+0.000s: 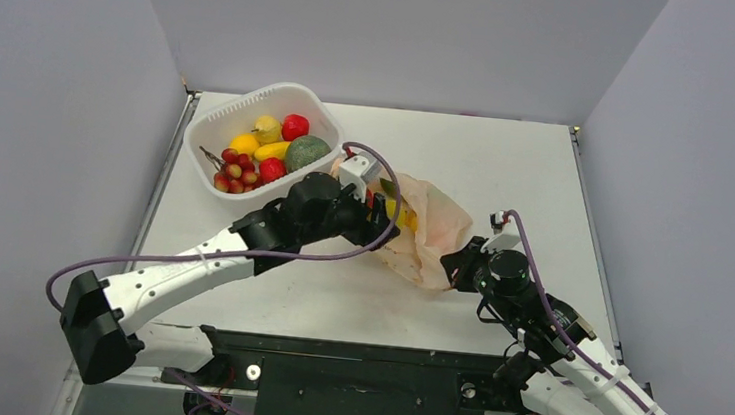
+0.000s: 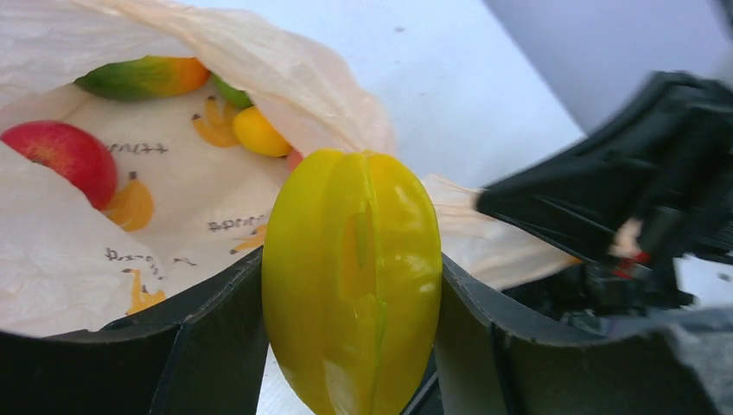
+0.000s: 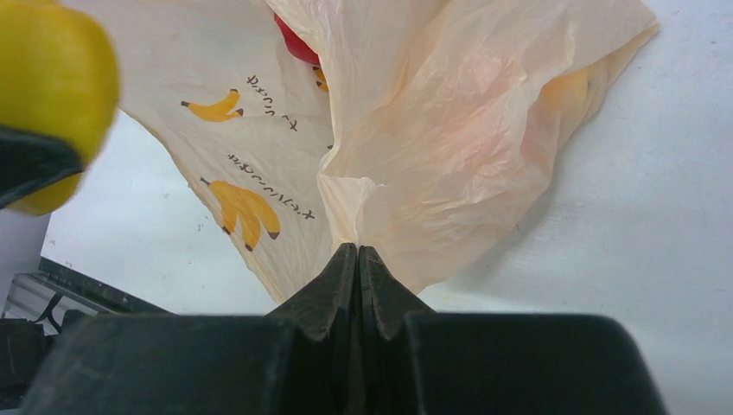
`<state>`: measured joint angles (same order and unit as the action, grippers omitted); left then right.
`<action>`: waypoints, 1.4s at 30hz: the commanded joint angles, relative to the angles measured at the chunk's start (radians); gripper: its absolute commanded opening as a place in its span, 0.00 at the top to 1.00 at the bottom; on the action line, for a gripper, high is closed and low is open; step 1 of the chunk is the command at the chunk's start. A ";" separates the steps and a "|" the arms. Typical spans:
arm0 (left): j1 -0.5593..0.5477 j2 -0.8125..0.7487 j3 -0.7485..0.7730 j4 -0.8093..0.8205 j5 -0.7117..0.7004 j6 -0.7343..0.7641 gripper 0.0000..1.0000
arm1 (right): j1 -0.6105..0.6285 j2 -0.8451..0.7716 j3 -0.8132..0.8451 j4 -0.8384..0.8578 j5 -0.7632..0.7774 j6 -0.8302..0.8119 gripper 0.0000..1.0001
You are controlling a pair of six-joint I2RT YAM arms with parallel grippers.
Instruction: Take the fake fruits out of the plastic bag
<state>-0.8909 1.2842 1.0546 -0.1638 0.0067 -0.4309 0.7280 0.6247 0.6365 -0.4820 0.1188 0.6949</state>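
Observation:
My left gripper (image 2: 352, 290) is shut on a glossy yellow star fruit (image 2: 350, 259), held upright just outside the mouth of the plastic bag (image 2: 60, 259). Inside the bag lie a red fruit (image 2: 65, 156), a green-and-orange fruit (image 2: 143, 76), a lime green one (image 2: 229, 91) and a small yellow one (image 2: 258, 134). From above, the left gripper (image 1: 389, 220) sits at the left side of the peach bag (image 1: 434, 223). My right gripper (image 3: 357, 252) is shut on a pinched fold of the bag (image 3: 432, 147), at the bag's near right edge (image 1: 454, 265).
A white slotted basket (image 1: 252, 107) stands at the back left of the table, holding yellow and red fruits, a dull dark-green round fruit (image 1: 306, 152) and red grapes (image 1: 238, 174). Grey walls close in the table on three sides.

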 commanded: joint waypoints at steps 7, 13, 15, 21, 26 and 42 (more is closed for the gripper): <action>0.039 -0.243 0.154 -0.131 0.094 0.041 0.71 | 0.008 0.018 0.033 0.004 0.029 -0.010 1.00; 0.239 -0.245 0.287 -0.261 0.005 0.136 0.73 | 0.005 0.027 0.038 0.013 0.039 -0.006 1.00; 0.344 -0.243 0.291 -0.251 0.018 0.135 0.74 | 0.005 0.037 0.046 0.014 0.035 -0.009 1.00; 0.652 -0.193 0.220 -0.121 0.121 0.060 0.77 | 0.005 0.056 0.052 0.030 0.041 -0.005 1.00; 0.815 -0.055 0.153 0.040 0.161 -0.030 0.78 | 0.006 0.100 0.072 0.044 0.015 -0.020 1.00; 0.859 0.511 0.280 0.170 0.063 0.065 0.77 | 0.004 0.106 0.053 0.074 0.008 -0.018 1.00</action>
<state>-0.0372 1.7115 1.2312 -0.0647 0.1009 -0.4129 0.7280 0.7376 0.6735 -0.4568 0.1234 0.6777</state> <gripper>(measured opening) 0.560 0.005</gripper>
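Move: The left hand, already holding the yellow fruit above the bag, is bound for the white basket, whose middle lies about 30 cm ahead, 29 cm to its left and 19 cm below. The green melon in the basket is some 27 cm ahead and 20 cm left; the bag's middle is about 13 cm ahead, 3 cm right and 20 cm down. From the right hand, pinching the bag's edge, the basket is roughly 36 cm ahead, 41 cm left and 14 cm lower. Still gripping the yellow fruit, the left hand first lifts and eases back clear of the bag, then swings in a high arc to the left and forward, some 28 cm left and 25 cm forward overall, turning about 45 degrees counter-clockwise. From a peak about 16 cm above its start it sinks some 25 cm over the basket, fingers keeping their hold, while the right hand keeps its pinch on the bag's edge almost in place. ##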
